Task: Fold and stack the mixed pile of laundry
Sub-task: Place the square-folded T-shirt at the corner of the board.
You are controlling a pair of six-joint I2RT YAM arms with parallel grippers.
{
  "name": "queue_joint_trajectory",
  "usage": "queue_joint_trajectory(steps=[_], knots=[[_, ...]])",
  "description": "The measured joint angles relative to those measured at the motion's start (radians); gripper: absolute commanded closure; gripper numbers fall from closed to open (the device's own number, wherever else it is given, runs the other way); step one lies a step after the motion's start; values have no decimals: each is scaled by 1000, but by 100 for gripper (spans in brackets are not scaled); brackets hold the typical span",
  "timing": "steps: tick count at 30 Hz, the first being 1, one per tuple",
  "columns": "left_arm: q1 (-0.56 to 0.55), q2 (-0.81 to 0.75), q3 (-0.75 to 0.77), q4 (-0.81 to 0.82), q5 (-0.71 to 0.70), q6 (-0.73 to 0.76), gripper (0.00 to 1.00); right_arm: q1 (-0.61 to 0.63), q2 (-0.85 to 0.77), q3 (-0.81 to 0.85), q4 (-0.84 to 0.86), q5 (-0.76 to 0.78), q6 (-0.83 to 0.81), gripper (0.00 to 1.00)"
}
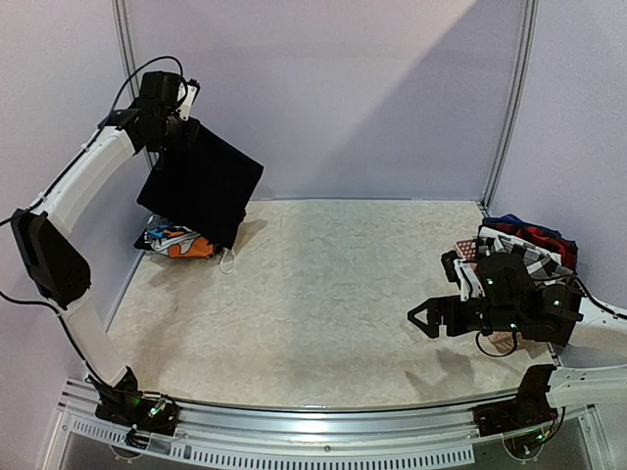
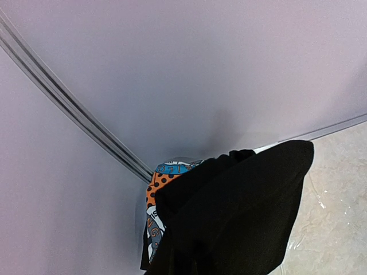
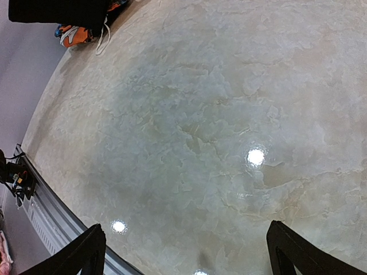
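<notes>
My left gripper (image 1: pixel 181 127) is raised high at the back left, shut on the top edge of a large black garment (image 1: pixel 201 186) that hangs down from it. In the left wrist view the black garment (image 2: pixel 241 212) hides the fingers. Beneath it on the table lies an orange-blue-white printed piece (image 1: pixel 181 242), also seen past the cloth as a printed piece (image 2: pixel 155 200). My right gripper (image 1: pixel 423 318) hovers open over bare table at the right, with nothing between its fingers (image 3: pixel 86 252). Behind the right arm sits the rest of the pile: a checked garment (image 1: pixel 524 250) and a red/navy plaid one (image 1: pixel 534 233).
A pink perforated basket (image 1: pixel 468 251) shows partly behind the right arm. A white cord (image 1: pixel 227 259) trails from the garments at the left. Purple walls close the back and sides. The metal rail (image 1: pixel 323 416) runs along the table's near edge.
</notes>
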Motion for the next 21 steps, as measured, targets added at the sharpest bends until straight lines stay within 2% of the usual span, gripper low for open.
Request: queue_joint_trajectory(steps=[5, 13, 21], knots=[[3, 0, 55, -32, -1, 5, 100, 0, -3, -11, 3, 0, 0, 2], [45, 26, 56, -37, 3, 6, 100, 0, -11, -27, 5, 0, 0, 2], [132, 193, 120, -29, 35, 9, 100, 0, -6, -42, 12, 1, 3, 2]])
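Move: The left hand holds the black T-shirt high over the patterned laundry pile, whose middle is some 33 cm below it, roughly 5 cm ahead and 5 cm to its left. The board's far left corner is about 16 cm ahead and 22 cm left, 38 cm down; the pile's white cord lies some 8 cm back and 6 cm right, 37 cm down. From the idle right hand the pile is about 35 cm ahead, 62 cm left and 11 cm below. Left, forward and down goes the left hand, about 5 cm each way, after first rising a couple of centimetres; the descent gathers pace towards the end. It brings the T-shirt in over the patterned pile at the board's far left corner, fingers still shut on the cloth, while the wrist tips slightly down and turns a little counter-clockwise. ##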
